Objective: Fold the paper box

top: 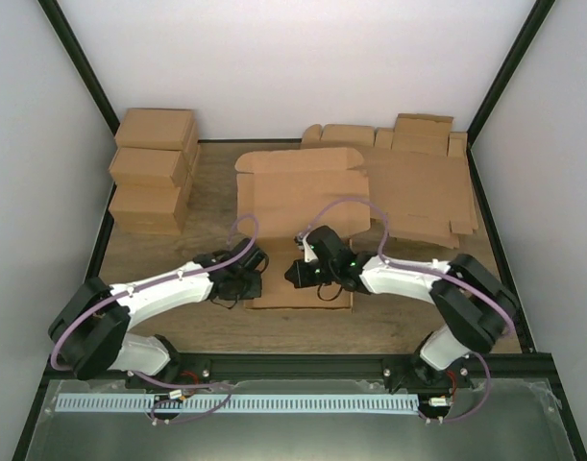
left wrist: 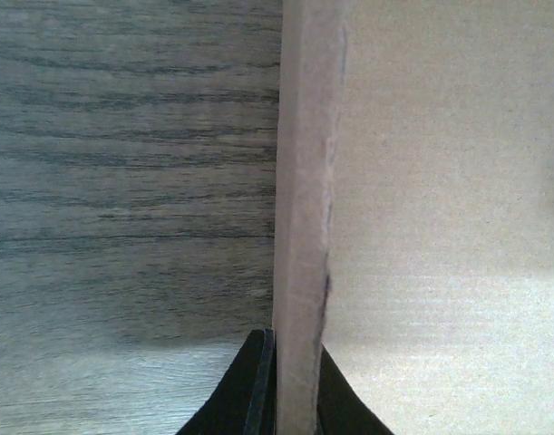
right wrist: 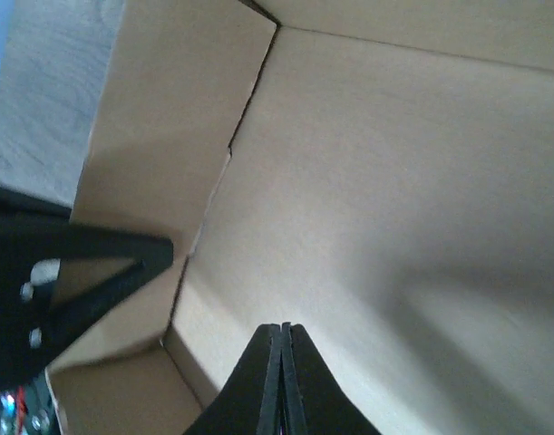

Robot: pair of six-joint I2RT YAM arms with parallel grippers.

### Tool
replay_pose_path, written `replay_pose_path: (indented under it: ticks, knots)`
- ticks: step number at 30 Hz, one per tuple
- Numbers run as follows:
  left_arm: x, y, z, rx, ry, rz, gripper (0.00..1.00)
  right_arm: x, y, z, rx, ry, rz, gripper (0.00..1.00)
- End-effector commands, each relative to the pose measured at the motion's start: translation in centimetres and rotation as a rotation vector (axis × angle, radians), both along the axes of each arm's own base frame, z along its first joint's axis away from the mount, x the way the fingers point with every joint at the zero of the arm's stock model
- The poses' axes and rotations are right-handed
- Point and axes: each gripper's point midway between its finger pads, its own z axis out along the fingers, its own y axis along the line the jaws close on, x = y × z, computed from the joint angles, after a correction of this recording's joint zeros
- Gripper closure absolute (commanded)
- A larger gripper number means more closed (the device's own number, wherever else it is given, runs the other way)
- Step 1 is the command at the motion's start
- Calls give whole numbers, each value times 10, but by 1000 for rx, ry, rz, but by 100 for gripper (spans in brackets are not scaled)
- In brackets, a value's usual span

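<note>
The paper box point(top: 298, 197) is a brown die-cut piece lying in the middle of the table, with its near end under both grippers. My left gripper point(top: 247, 276) is at the box's near left side. In the left wrist view it point(left wrist: 293, 349) is shut on an upright side flap point(left wrist: 302, 181), seen edge-on, with the inner panel point(left wrist: 440, 181) to its right. My right gripper point(right wrist: 281, 328) is shut with nothing between its fingers, and it points at the box's inner panel point(right wrist: 394, 181). From above it point(top: 295, 274) sits over the near end of the box.
Folded brown boxes point(top: 154, 168) are stacked at the back left. A sheaf of flat cardboard blanks point(top: 423, 182) lies at the back right, touching the box's right edge. Bare wooden table point(left wrist: 122, 136) shows left of the held flap. Black frame posts point(top: 82, 67) bound the sides.
</note>
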Motion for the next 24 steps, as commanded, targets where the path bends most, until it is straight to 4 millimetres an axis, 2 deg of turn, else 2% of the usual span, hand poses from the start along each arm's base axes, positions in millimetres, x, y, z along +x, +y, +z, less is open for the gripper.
replay_pose_path:
  ticks: [1,5,7,11,16,24]
  knots:
    - [3,-15,0,-64,-19,11,95,8,40,12,125,102,-68,99]
    - [-1,-17,-9,-55,9,14,93,9,64,-2,130,110,-87,99]
    - [-2,-20,-10,-61,14,9,90,8,72,-15,128,129,-85,99]
    - [-2,-24,-11,-71,23,3,84,7,87,-27,157,145,-68,99]
    - [-4,-27,-11,-79,32,-4,79,10,88,-45,146,159,-98,99]
    - [-10,-29,-7,-98,51,-18,60,7,91,-64,141,182,-78,99]
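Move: The right hand, shut and hovering inside the paper box, is going for the foot of the left side wall, about 8 cm to its left, level in reach and some 6 cm below. The near wall lies about 7 cm back and 3 cm right, the right wall 15 cm right, neither ahead nor back. The left hand already pinches the left wall; that wall's foot lies 3 cm under its pads, some 2 cm ahead and 1 cm right. The shut right fingertips come to bear on the inner face of the left side wall, down at its crease with the box floor, after sweeping about 8 cm left and 6 cm down while the wrist tilts some 15 degrees. Meanwhile the left hand eases a couple of centimetres right and a little down and back, its fingers opening partway to loosen their pinch while staying astride the wall. ##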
